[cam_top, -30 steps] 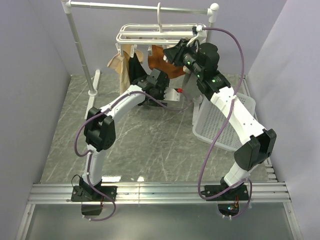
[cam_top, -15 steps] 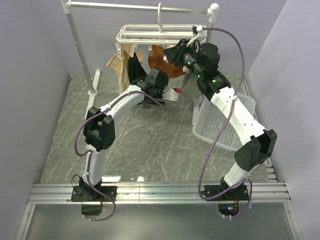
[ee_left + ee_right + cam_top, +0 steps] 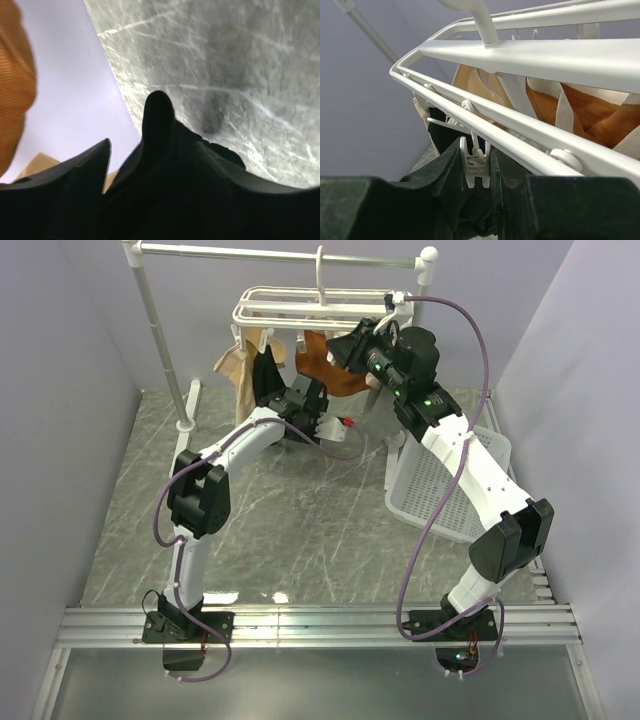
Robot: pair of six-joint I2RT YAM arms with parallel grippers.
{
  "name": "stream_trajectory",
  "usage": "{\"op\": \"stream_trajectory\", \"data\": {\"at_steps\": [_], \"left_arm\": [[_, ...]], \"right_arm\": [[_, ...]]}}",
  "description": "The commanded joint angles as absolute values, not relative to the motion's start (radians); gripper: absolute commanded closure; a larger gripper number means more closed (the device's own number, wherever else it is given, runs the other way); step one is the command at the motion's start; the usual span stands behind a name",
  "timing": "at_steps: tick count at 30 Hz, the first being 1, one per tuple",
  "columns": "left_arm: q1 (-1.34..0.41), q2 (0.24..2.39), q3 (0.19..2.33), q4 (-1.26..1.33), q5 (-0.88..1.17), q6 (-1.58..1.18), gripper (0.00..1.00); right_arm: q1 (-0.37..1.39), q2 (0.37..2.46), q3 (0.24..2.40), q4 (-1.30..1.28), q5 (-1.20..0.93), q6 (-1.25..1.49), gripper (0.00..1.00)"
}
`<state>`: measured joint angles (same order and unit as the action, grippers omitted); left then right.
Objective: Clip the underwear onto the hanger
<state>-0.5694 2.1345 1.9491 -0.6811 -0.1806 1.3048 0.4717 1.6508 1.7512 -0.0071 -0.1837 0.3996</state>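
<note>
The white hanger hangs from the rail at the back; its bars fill the right wrist view. The black underwear hangs under its left part and shows behind the bars in the right wrist view. My left gripper is just below the hanger, closing on the underwear, whose black fabric is between the open jaws in the left wrist view. My right gripper is at the hanger's near bar, its jaws pressed on a small white clip dangling from that bar.
An orange garment and a tan garment hang on the hanger beside the underwear. The metal rail stand rises at the back left. A white laundry basket lies at the right under my right arm.
My left gripper has moved slightly to the left, closer to the hanger, and is closing on the black fabric. My right gripper has stayed at the clip.
</note>
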Motion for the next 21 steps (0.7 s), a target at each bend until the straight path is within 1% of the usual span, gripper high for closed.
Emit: {"op": "stream_trajectory", "data": {"at_steps": [1,2,3,5,6,7,8,9,11,12,14,18,21], "left_arm": [[-0.561,2.135,1.99,-0.718,-0.19,1.339,0.3],[-0.56,2.134,1.985,-0.722,-0.186,1.341,0.36],[-0.558,2.128,1.982,-0.709,-0.18,1.338,0.47],[-0.551,2.123,1.974,-0.692,-0.169,1.328,0.59],[-0.551,2.118,1.974,-0.695,-0.149,1.33,0.67],[-0.545,2.114,1.968,-0.695,-0.137,1.327,0.71],[-0.543,2.097,1.962,-0.695,-0.123,1.325,0.79],[-0.542,2.085,1.954,-0.701,-0.1,1.334,0.81],[-0.532,2.031,1.907,-0.687,-0.034,1.338,0.84],[-0.531,2.013,1.887,-0.677,-0.017,1.339,0.91],[-0.529,1.962,1.833,-0.66,0.021,1.341,1.0],[-0.509,1.892,1.793,-0.692,0.152,1.321,1.0],[-0.492,1.823,1.734,-0.664,0.233,1.318,1.0]], "right_arm": [[0.48,1.598,1.74,-0.006,-0.195,0.388,1.0],[0.48,1.598,1.74,-0.008,-0.193,0.39,1.0],[0.482,1.598,1.738,-0.006,-0.192,0.39,1.0],[0.482,1.598,1.736,-0.006,-0.193,0.39,1.0],[0.48,1.598,1.735,-0.008,-0.195,0.388,1.0],[0.48,1.597,1.735,-0.009,-0.193,0.388,1.0],[0.48,1.597,1.735,-0.009,-0.195,0.385,1.0],[0.479,1.598,1.735,-0.008,-0.195,0.385,1.0],[0.479,1.598,1.738,-0.009,-0.192,0.387,1.0],[0.477,1.598,1.736,-0.011,-0.19,0.387,1.0],[0.476,1.6,1.733,-0.008,-0.186,0.391,1.0],[0.474,1.601,1.732,-0.005,-0.179,0.402,1.0],[0.469,1.605,1.732,-0.008,-0.176,0.406,1.0]]}}
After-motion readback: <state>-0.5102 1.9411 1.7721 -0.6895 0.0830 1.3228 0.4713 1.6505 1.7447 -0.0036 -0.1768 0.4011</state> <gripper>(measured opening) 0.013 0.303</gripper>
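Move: The hanging free part of the black underwear lies between the left hand's half-closed fingers, practically at the hand point. From that hand, the clip holding the underwear's other end is some 26 cm up, 5 cm left and 4 cm back. The beige underwear hangs about 10 cm left, level ahead and 12 cm up; the orange one 7 cm right, 3 cm ahead and 16 cm up. From the right hand, the black part is roughly 28 cm below, 8 cm left and 6 cm ahead. The left fingers shut fully and pinch the free part of the black underwear, the hand shifting barely a centimetre left as they close. Keeping the cloth, that hand then pulls back about 4 cm and, towards the end, starts up by some 2 cm, turning roughly 10 degrees with its left side dipping. The right hand stays put, still gripping its clip on the hanger. ##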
